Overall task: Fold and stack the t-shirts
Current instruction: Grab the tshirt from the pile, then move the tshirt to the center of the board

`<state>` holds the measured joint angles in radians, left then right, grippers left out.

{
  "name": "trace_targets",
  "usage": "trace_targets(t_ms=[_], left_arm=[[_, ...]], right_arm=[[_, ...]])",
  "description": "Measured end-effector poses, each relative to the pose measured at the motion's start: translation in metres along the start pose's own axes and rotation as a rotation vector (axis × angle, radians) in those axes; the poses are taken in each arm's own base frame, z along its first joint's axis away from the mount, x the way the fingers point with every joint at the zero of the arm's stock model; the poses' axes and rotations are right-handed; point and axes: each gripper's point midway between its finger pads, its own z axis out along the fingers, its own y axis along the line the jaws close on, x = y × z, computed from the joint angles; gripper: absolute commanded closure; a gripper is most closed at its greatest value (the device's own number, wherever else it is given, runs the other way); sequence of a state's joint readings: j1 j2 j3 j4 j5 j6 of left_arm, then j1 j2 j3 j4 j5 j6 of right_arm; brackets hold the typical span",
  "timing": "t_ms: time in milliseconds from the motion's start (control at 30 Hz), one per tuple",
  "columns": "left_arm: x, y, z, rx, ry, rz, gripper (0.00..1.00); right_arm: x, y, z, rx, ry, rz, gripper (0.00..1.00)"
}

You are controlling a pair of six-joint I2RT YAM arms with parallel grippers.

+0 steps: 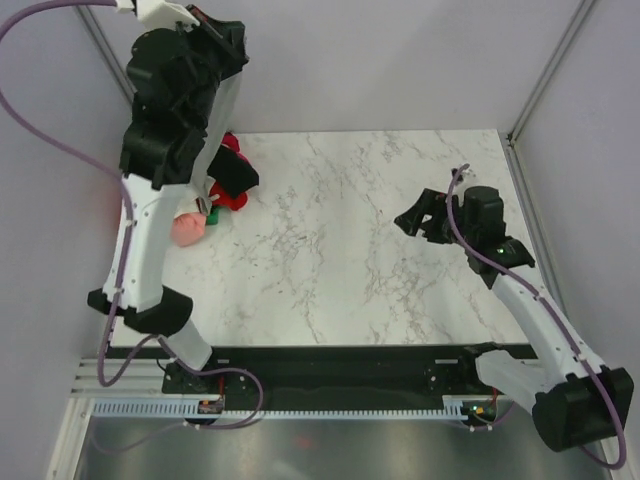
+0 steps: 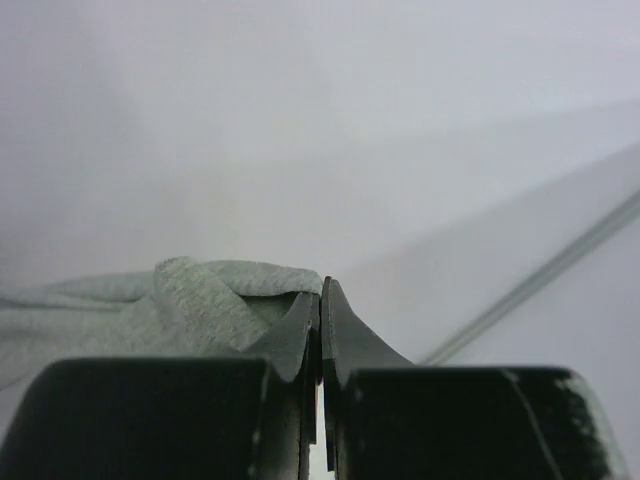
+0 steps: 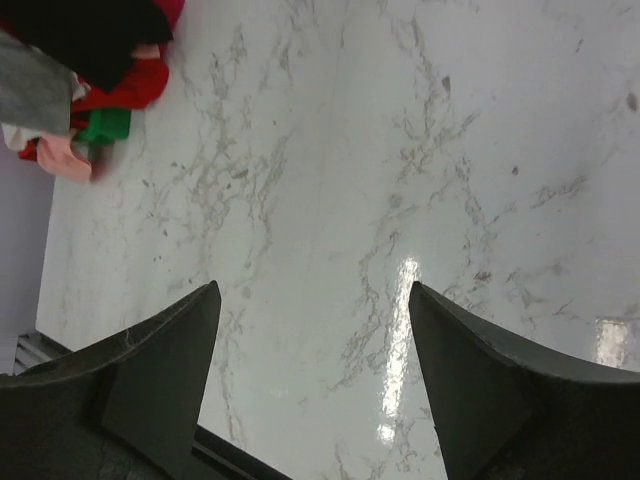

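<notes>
My left gripper (image 2: 321,300) is raised high above the table's far left and is shut on a fold of the heather-grey t-shirt (image 2: 190,300). In the top view the gripper (image 1: 226,48) is near the camera and the grey cloth (image 1: 222,115) hangs down from it. Below lies a pile of t-shirts: red (image 1: 232,148), black (image 1: 236,176), pink (image 1: 187,228) and a bit of green (image 1: 212,216). The right wrist view shows the pile at top left: black (image 3: 90,30), red (image 3: 138,85), green (image 3: 105,125), pink (image 3: 62,158), grey (image 3: 28,90). My right gripper (image 1: 420,218) is open and empty over bare marble (image 3: 312,300).
The white marble table (image 1: 360,250) has metal frame posts at its back corners (image 1: 545,75). The left arm hides much of the pile and the table's left edge in the top view. A black rail (image 1: 340,365) runs along the near edge.
</notes>
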<state>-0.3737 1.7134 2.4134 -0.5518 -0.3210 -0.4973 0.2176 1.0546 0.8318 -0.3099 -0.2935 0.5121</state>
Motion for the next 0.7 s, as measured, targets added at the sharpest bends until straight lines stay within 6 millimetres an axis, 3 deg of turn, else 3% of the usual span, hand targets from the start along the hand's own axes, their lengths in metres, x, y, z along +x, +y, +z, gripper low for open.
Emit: trace_targets(t_ms=[67, 167, 267, 300, 367, 467, 533, 600, 700], left_arm=[[-0.029, -0.042, -0.041, 0.106, -0.044, -0.051, 0.98], [-0.049, -0.063, -0.085, 0.164, -0.068, -0.099, 0.98], [-0.023, -0.067, -0.101, 0.185, 0.009, -0.134, 0.98], [-0.004, -0.070, -0.100, 0.193, 0.056, -0.136, 0.98], [0.044, -0.086, -0.093, 0.225, 0.167, -0.125, 0.98], [0.146, -0.126, -0.081, 0.303, 0.387, -0.096, 0.98], [0.242, -0.146, -0.079, 0.327, 0.576, -0.060, 0.98], [0.339, -0.150, -0.091, 0.315, 0.768, -0.010, 0.98], [0.447, -0.138, -0.120, 0.274, 0.989, 0.060, 0.98]], right_arm=[[-0.022, 0.010, -0.018, 0.013, -0.076, -0.008, 0.15], [-0.049, 0.018, -0.047, 0.061, -0.171, 0.000, 0.15], [-0.067, 0.015, -0.070, 0.139, -0.242, 0.018, 0.15], [-0.071, 0.013, -0.078, 0.169, -0.262, 0.027, 0.15], [-0.078, 0.007, -0.095, 0.226, -0.307, 0.044, 0.14], [-0.083, 0.001, -0.116, 0.288, -0.358, 0.066, 0.14], [-0.086, -0.001, -0.126, 0.316, -0.380, 0.080, 0.14], [-0.089, -0.004, -0.136, 0.352, -0.402, 0.094, 0.14], [-0.090, -0.014, -0.152, 0.420, -0.436, 0.108, 0.12]])
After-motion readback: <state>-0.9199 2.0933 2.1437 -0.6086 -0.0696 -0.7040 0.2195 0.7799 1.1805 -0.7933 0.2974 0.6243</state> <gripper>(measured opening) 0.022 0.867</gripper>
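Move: The left hand holds a gathered edge of the grey t-shirt high up; the bare table it is carried to lies some 34 cm to its right, about 9 cm back and 58 cm below. The rest of the pile is about 4 cm ahead, 15 cm left and 52 cm down, with the pink cloth some 9 cm back and 12 cm left of the hand at table level. That bare spot is almost under the open right hand, roughly 20 cm down and 3 cm ahead. Keeping its pinch on the grey t-shirt, the left hand first draws back about 10 cm and rises slightly, then sweeps some 35 cm right and plunges towards the bare table, ending well below its starting height as the wrist tips downward and turns clockwise, each about 40 degrees. The right hand, empty and open, clears the way by rising and moving off to the right, drawing back a little and turning clockwise about 30 degrees. ##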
